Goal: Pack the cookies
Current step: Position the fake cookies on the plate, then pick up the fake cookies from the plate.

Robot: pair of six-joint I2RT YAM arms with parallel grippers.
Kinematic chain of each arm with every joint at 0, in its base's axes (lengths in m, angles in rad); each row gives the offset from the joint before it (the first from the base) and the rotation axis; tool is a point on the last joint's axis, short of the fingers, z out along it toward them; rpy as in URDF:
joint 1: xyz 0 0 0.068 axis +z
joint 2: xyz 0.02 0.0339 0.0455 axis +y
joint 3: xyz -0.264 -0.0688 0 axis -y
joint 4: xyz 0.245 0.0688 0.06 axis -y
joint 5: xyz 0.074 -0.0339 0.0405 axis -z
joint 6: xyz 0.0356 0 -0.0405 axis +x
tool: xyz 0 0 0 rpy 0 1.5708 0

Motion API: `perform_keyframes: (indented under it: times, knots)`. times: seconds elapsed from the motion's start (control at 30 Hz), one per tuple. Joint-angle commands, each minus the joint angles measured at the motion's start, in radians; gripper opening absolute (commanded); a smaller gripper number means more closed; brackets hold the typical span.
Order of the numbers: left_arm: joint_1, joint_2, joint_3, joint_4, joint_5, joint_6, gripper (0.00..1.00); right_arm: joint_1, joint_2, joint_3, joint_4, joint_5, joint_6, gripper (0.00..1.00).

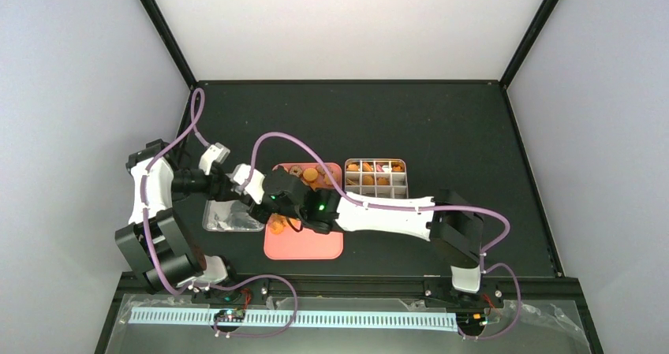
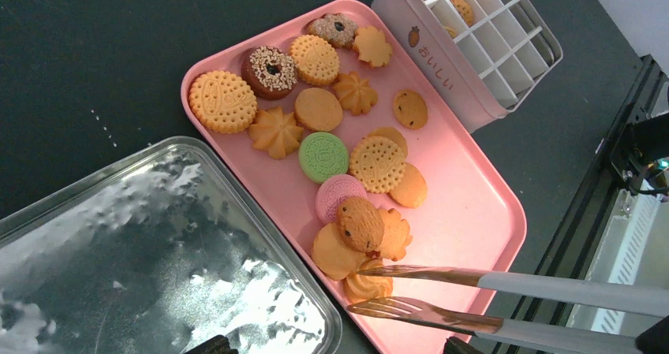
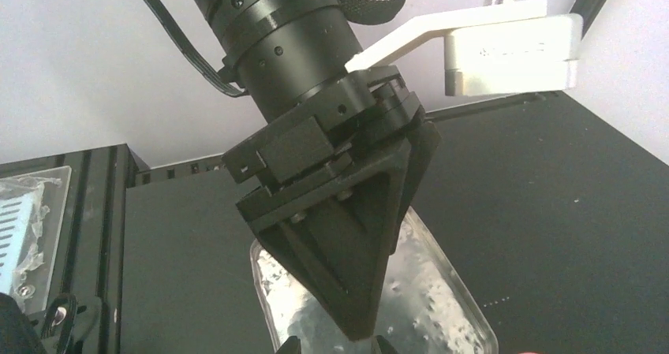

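Cookies [image 2: 318, 108] of several shapes lie on the pink tray [image 2: 473, 212], mostly orange-golden, with one green, one pink and two brown rings. More cookies [image 2: 464, 11] sit in cells of the white gridded tin [image 2: 442, 62]. Copper-tipped tongs [image 2: 552, 285] reach in from the right. Their two tips straddle a swirled cookie [image 2: 364, 287] at the tray's near corner. My right gripper [image 1: 268, 210] is shut on the tongs' handles; only its fingertips [image 3: 293, 346] show in its own view. My left gripper [image 2: 335, 346] hangs open and empty over the silver tray [image 2: 158, 244].
The silver tray [image 1: 229, 218] lies left of the pink tray [image 1: 304, 247], and the tin [image 1: 376, 178] stands at its far right corner. The left arm's wrist [image 3: 315, 78] fills the right wrist view. The table's front rail [image 2: 584, 212] runs close to the pink tray.
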Motion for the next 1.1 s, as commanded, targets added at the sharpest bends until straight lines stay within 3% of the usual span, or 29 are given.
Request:
perform_keyframes:
  times: [0.0, 0.5, 1.07]
  knots:
    - [0.009, 0.012, 0.035, -0.013, 0.012, 0.034, 0.70, -0.003, -0.065, -0.081, 0.022, 0.053, 0.005, 0.12]
    - [0.009, 0.016, 0.041, -0.024, 0.034, 0.044, 0.70, -0.050, -0.251, -0.303, -0.008, 0.143, -0.014, 0.10]
    - [0.009, 0.019, 0.043, -0.036, 0.042, 0.057, 0.70, -0.049, -0.251, -0.273, 0.005, -0.090, 0.078, 0.21]
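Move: The right hand holds the tongs, their tips down at the swirl cookie, some 6 cm to the hand's right, 2 cm back and roughly 20 cm below it. From that cookie, the flower cookie beside it lies about 4 cm right and 2 cm farther out, the chip cookie 2 cm right and 4 cm out, and a plain round cookie 9 cm right and 3 cm out. From the idle left hand, the swirl cookie is about 9 cm right, 7 cm back and 14 cm below. The right hand rakes the swirl cookie rightward with its held tongs, about 8 cm, then eases slightly back. ##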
